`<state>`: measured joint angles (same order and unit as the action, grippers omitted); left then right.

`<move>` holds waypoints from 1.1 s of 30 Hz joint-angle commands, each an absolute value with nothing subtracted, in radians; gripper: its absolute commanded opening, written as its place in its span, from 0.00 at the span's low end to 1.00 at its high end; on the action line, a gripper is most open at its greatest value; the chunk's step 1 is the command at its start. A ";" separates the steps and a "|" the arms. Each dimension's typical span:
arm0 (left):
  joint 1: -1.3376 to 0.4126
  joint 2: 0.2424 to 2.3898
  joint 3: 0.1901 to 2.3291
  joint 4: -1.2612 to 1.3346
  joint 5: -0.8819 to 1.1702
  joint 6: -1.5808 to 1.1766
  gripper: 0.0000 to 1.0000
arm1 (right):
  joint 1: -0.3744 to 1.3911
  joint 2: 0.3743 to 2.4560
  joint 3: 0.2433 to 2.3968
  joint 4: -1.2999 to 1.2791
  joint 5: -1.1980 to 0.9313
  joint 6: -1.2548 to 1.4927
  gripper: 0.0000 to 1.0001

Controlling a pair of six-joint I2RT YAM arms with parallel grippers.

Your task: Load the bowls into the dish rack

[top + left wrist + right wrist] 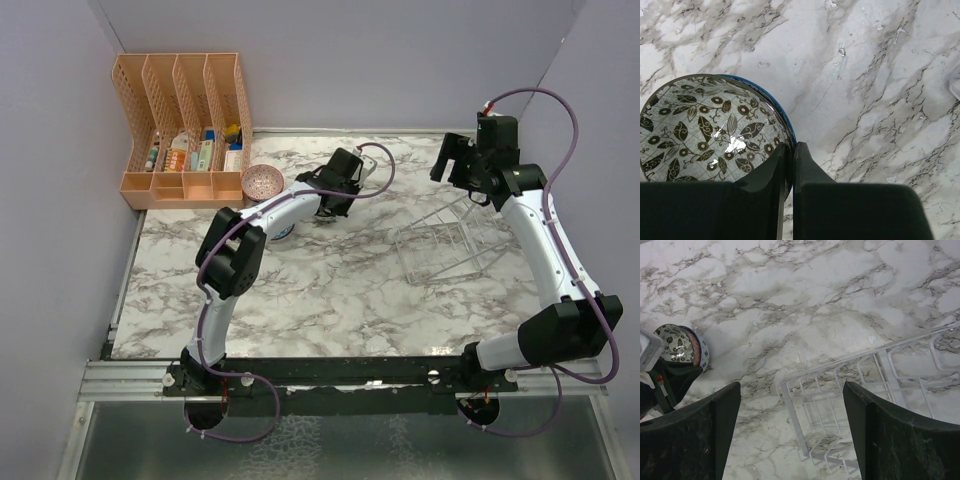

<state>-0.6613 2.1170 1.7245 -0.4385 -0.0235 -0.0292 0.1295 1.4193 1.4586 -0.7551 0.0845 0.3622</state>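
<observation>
A bowl (705, 130) with dark leaves on a pale inside and a blue edge rests on the marble. My left gripper (791, 145) is shut on its right rim, one finger inside and one outside. From above this bowl is mostly hidden under the left gripper, and another, blue bowl (284, 233) peeks out from under the left forearm. A pink-red bowl (262, 182) sits near the orange organizer. The wire dish rack (445, 245) stands at the right of the table and holds nothing. My right gripper (790, 390) hangs open above the rack's (840, 405) end, holding nothing.
An orange slotted organizer (185, 125) with small items fills the back left corner. Purple walls close the left, back and right sides. The right arm (545, 250) reaches along the right edge, and the left arm's elbow (235, 255) stands over the table's left half.
</observation>
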 commanded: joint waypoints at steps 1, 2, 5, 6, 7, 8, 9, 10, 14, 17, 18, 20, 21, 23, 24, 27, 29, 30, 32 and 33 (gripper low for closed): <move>-0.663 2.059 1.766 -0.449 -0.033 -0.033 0.04 | 0.124 1.392 1.444 -0.731 0.084 0.360 0.83; -0.662 2.058 1.769 -0.450 -0.034 -0.034 0.05 | 0.124 1.392 1.444 -0.731 0.084 0.359 0.83; -0.663 2.050 1.772 -0.456 -0.036 -0.035 0.06 | 0.125 1.392 1.440 -0.730 0.083 0.359 0.83; -0.663 2.048 1.770 -0.457 -0.036 -0.034 0.06 | 0.124 1.391 1.439 -0.730 0.082 0.359 0.83; -0.662 2.046 1.768 -0.457 -0.037 -0.034 0.06 | 0.124 1.391 1.438 -0.730 0.082 0.358 0.83; -0.663 2.042 1.766 -0.460 -0.039 -0.034 0.07 | 0.124 1.390 1.437 -0.730 0.083 0.359 0.83; -0.663 2.039 1.763 -0.459 -0.039 -0.034 0.09 | 0.125 1.390 1.437 -0.730 0.082 0.359 0.83; -0.663 2.037 1.760 -0.459 -0.039 -0.034 0.11 | 0.124 1.390 1.438 -0.730 0.081 0.359 0.83; -0.663 2.034 1.750 -0.462 -0.038 -0.035 0.13 | 0.125 1.389 1.435 -0.730 0.078 0.358 0.83; -0.663 2.028 1.736 -0.459 -0.036 -0.037 0.20 | 0.124 1.387 1.432 -0.729 0.077 0.359 0.83; -0.663 2.026 1.729 -0.457 -0.037 -0.038 0.20 | 0.123 1.386 1.432 -0.730 0.077 0.359 0.83; -0.663 2.021 1.721 -0.451 -0.038 -0.038 0.20 | 0.125 1.387 1.430 -0.730 0.077 0.360 0.84; -0.663 2.020 1.718 -0.450 -0.039 -0.039 0.20 | 0.123 1.386 1.429 -0.729 0.076 0.360 0.84; -0.663 2.020 1.716 -0.449 -0.039 -0.039 0.20 | 0.125 1.386 1.430 -0.730 0.076 0.360 0.83; -0.663 2.020 1.715 -0.449 -0.038 -0.039 0.20 | 0.124 1.385 1.429 -0.729 0.076 0.360 0.83; -0.663 2.020 1.712 -0.449 -0.038 -0.038 0.20 | 0.124 1.384 1.429 -0.729 0.075 0.360 0.83; -0.663 2.019 1.709 -0.449 -0.033 -0.039 0.30 | 0.125 1.383 1.425 -0.728 0.075 0.358 0.83; -0.663 2.017 1.707 -0.448 -0.033 -0.039 0.32 | 0.125 1.384 1.423 -0.729 0.075 0.360 0.83; -0.663 2.017 1.700 -0.446 -0.031 -0.039 0.35 | 0.125 1.384 1.423 -0.727 0.074 0.359 0.83; -0.663 2.017 1.696 -0.446 -0.031 -0.039 0.36 | 0.126 1.384 1.423 -0.727 0.072 0.360 0.83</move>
<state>-0.6617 2.0708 1.7157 -0.4622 -0.0307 -0.0364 0.1295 1.4124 1.4322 -0.7544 0.0834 0.3622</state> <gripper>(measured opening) 0.336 0.834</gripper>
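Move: The left hand's shut fingertips are on the near-right rim of the grey patterned bowl that tops the stack; the stack's middle lies about 4 cm ahead, 3 cm to the left and 3 cm below. The single blue bowl sits some 17 cm to the left and 1 cm back, the pink bowl about 19 cm left and 7 cm ahead, both roughly 5 cm lower than the hand. From the right hand, the stack is about 8 cm ahead, 32 cm left and 19 cm below. Upward, slowly and almost straight, the left hand eases some 2 cm off the stack's rim while its fingers open from nearly shut to about a third. They let go of the pinched rim and end straddling it, one fingertip over the inside of the patterned bowl and the other just outside; the wrist keeps its slant. ##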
